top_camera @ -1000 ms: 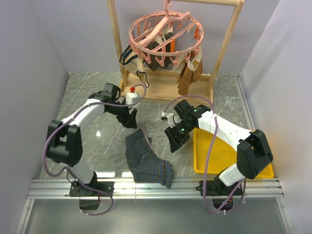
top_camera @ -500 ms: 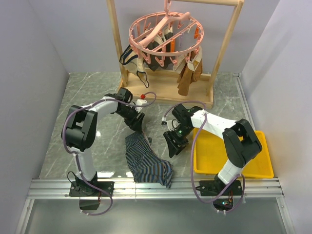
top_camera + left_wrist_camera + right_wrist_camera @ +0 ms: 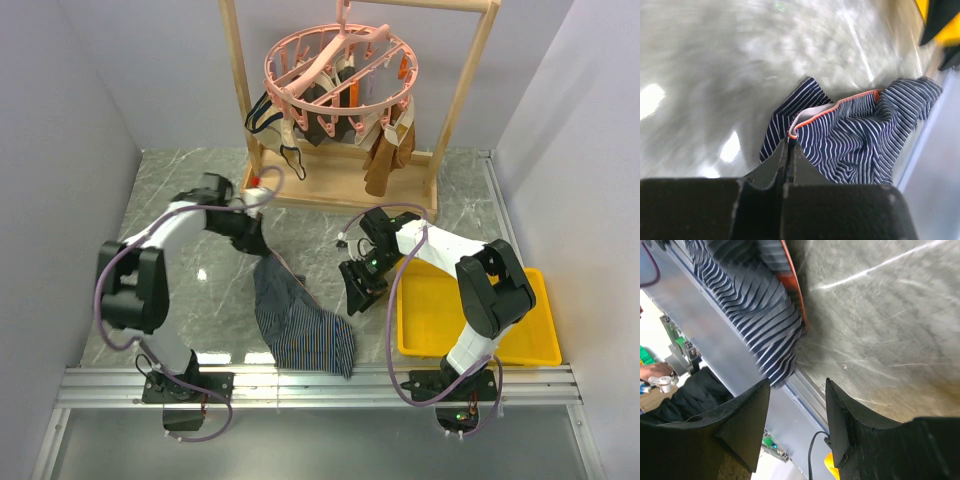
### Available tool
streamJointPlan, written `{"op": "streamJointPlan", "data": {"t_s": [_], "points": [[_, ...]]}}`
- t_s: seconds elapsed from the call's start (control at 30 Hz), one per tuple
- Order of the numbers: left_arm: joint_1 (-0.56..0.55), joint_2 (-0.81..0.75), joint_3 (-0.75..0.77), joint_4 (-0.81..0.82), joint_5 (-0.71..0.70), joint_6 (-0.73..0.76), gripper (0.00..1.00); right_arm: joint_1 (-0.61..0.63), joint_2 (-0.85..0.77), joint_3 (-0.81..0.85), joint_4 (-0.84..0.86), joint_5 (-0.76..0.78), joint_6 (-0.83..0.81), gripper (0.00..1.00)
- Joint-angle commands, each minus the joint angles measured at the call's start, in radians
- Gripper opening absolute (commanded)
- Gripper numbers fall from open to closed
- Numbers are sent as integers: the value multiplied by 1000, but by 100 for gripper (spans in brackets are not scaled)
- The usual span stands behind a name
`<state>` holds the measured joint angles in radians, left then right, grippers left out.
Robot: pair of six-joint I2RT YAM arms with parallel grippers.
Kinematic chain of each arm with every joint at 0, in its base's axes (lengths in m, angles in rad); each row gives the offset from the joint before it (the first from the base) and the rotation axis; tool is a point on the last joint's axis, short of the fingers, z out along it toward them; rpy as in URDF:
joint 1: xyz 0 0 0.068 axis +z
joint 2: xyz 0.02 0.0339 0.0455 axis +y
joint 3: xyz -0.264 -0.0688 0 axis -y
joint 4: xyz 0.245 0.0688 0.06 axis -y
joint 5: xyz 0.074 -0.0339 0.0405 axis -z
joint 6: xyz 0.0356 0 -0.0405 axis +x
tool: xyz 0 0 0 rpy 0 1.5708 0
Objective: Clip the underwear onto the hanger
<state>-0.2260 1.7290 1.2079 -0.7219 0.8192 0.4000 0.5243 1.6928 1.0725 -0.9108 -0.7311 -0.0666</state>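
The underwear point(image 3: 300, 325), navy with thin light stripes, is pulled up at its far corner and trails down onto the marble table toward the near edge. My left gripper point(image 3: 262, 250) is shut on the underwear's orange-trimmed edge point(image 3: 832, 107), pinched between the dark fingers point(image 3: 771, 165). My right gripper point(image 3: 362, 292) stands open just right of the underwear, nothing between its fingers point(image 3: 752, 412); the striped underwear point(image 3: 752, 315) lies ahead of them. The pink round hanger point(image 3: 340, 62) with its dangling pegs hangs from the wooden rack at the back.
A wooden rack frame point(image 3: 245, 95) stands at the back, with tan garments point(image 3: 385, 155) and a dark one clipped to the hanger. A yellow tray point(image 3: 430, 320) lies on the right by the right arm. A metal rail point(image 3: 320, 385) runs along the near edge.
My left gripper came down on the underwear's far edge, shut on it and lifted it back and left, stretching the cloth. The right gripper shifted slightly and stayed open.
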Motion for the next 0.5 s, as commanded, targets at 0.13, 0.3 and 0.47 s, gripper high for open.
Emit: {"op": "streamJointPlan", "data": {"t_s": [0.13, 0.3, 0.47], "points": [[212, -221, -154, 213, -49, -276, 1, -20, -13, 99, 104, 19, 65, 52], [212, -240, -195, 210, -42, -283, 0, -20, 56, 167, 144, 15, 120, 49], [212, -229, -203, 210, -43, -265, 0, -26, 143, 246, 230, 85, 229, 54]]}}
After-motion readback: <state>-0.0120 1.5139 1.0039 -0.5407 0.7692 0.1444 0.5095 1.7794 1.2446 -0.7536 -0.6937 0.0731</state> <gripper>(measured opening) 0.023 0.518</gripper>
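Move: The left hand already pinches the waistband's left corner about 6 cm above the table; the underwear's middle lies some 17 cm back and 9 cm to its right, and the middle of the wooden rack base about 18 cm ahead and 17 cm right. From the half-open right hand, the underwear's right edge is roughly 3 cm left, 2 cm back and 4 cm down, while the yellow tray's middle sits level, about 28 cm to its right. The left hand keeps the waistband corner pinched and pulls it about 7 cm to its left over the bare table, rising slightly and swinging some 20 degrees counter-clockwise, then stops and eases back a touch, having dragged the underwear along by that corner. Meanwhile the right hand, fingers still about half open and pointing down to the left, sweeps about 7 cm forward and 3 to 4 cm left, following the underwear's right edge up to the waistband side without closing; whether its fingers touch the cloth can't be seen. ##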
